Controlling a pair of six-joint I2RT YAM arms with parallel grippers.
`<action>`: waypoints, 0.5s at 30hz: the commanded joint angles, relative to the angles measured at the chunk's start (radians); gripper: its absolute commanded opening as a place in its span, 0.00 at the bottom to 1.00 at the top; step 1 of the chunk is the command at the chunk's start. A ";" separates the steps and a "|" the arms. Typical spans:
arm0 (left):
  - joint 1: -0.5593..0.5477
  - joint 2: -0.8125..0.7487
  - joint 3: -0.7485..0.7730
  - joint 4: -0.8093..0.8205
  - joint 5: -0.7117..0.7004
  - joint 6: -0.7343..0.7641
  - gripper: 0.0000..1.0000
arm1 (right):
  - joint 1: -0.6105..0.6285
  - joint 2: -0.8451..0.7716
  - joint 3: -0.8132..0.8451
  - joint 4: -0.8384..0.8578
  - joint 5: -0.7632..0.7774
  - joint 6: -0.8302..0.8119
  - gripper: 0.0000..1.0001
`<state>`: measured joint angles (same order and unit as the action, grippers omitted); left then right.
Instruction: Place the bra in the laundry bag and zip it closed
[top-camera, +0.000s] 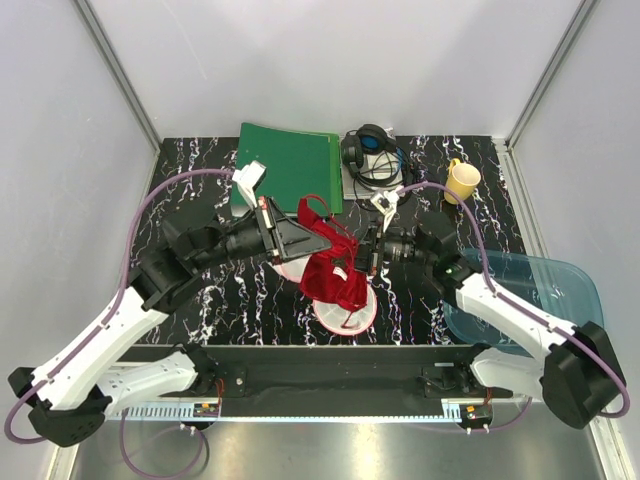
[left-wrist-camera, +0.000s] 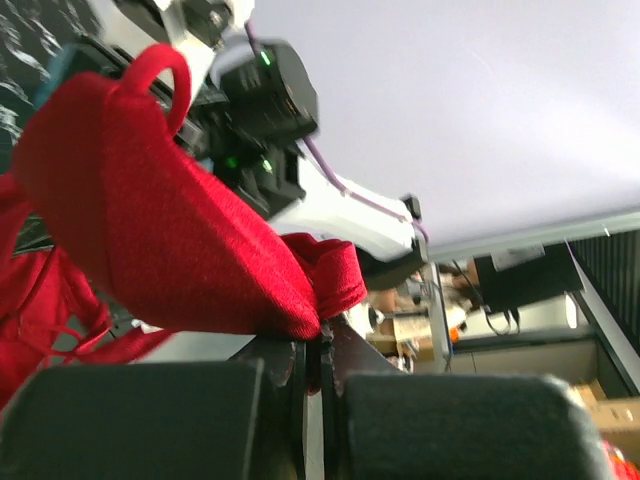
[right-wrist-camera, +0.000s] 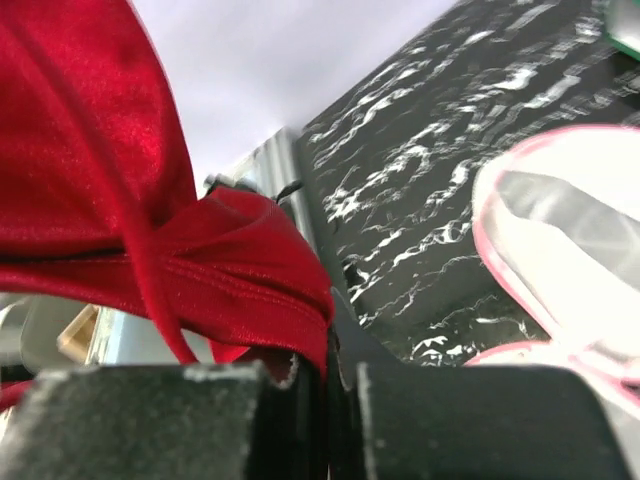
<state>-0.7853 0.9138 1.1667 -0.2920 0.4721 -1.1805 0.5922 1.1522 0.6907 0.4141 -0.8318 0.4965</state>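
Observation:
The red bra (top-camera: 333, 272) hangs stretched between both grippers above the middle of the table. My left gripper (top-camera: 303, 240) is shut on its left end, and in the left wrist view red fabric (left-wrist-camera: 150, 230) is pinched between the closed jaws (left-wrist-camera: 320, 350). My right gripper (top-camera: 360, 258) is shut on the bra's right side; the right wrist view shows the folded edge (right-wrist-camera: 240, 270) clamped in the jaws (right-wrist-camera: 330, 370). The white mesh laundry bag (top-camera: 350, 316) with pink trim lies on the table under the bra, partly hidden by it, and appears at the right of the right wrist view (right-wrist-camera: 570, 230).
A green folder (top-camera: 290, 165) lies at the back with a white object (top-camera: 250, 180) beside it. Black headphones (top-camera: 370, 150) and a yellow mug (top-camera: 462, 180) stand at the back right. A translucent blue tray (top-camera: 545, 290) sits at the right edge.

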 joint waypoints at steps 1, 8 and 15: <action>0.003 0.014 0.007 0.066 -0.122 0.016 0.00 | 0.006 -0.103 -0.043 -0.062 0.290 0.148 0.01; -0.022 0.167 -0.189 0.497 -0.213 -0.036 0.00 | 0.004 -0.232 -0.111 -0.331 0.823 0.544 0.00; -0.039 0.391 -0.242 0.761 -0.217 -0.025 0.00 | -0.055 -0.191 -0.143 -0.442 1.025 0.697 0.00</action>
<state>-0.8211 1.2472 0.9386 0.1959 0.2962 -1.2171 0.5861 0.9424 0.5671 0.0494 -0.0051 1.0454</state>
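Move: Some 26 cm ahead of the left hand, 4 cm to its left and 38 cm below lies the laundry bag's open pouch; the right hand has it about 19 cm ahead, 11 cm left and 22 cm down. The bag's round lid lies roughly 15 cm nearer the robot than the pouch and 10 cm to its right. Some 27 cm beyond the pouch and 7 cm to its left is the green binder. Still pinching the red bra between them, both hands carry it forward, right and down over the table: the left sinks about 11 cm towards the bag while reaching forward and right, keeping its attitude nearly level. The right goes mainly right and forward, sinking later, and swings clockwise some 50 degrees until its fingers point forward-left and a little down. ##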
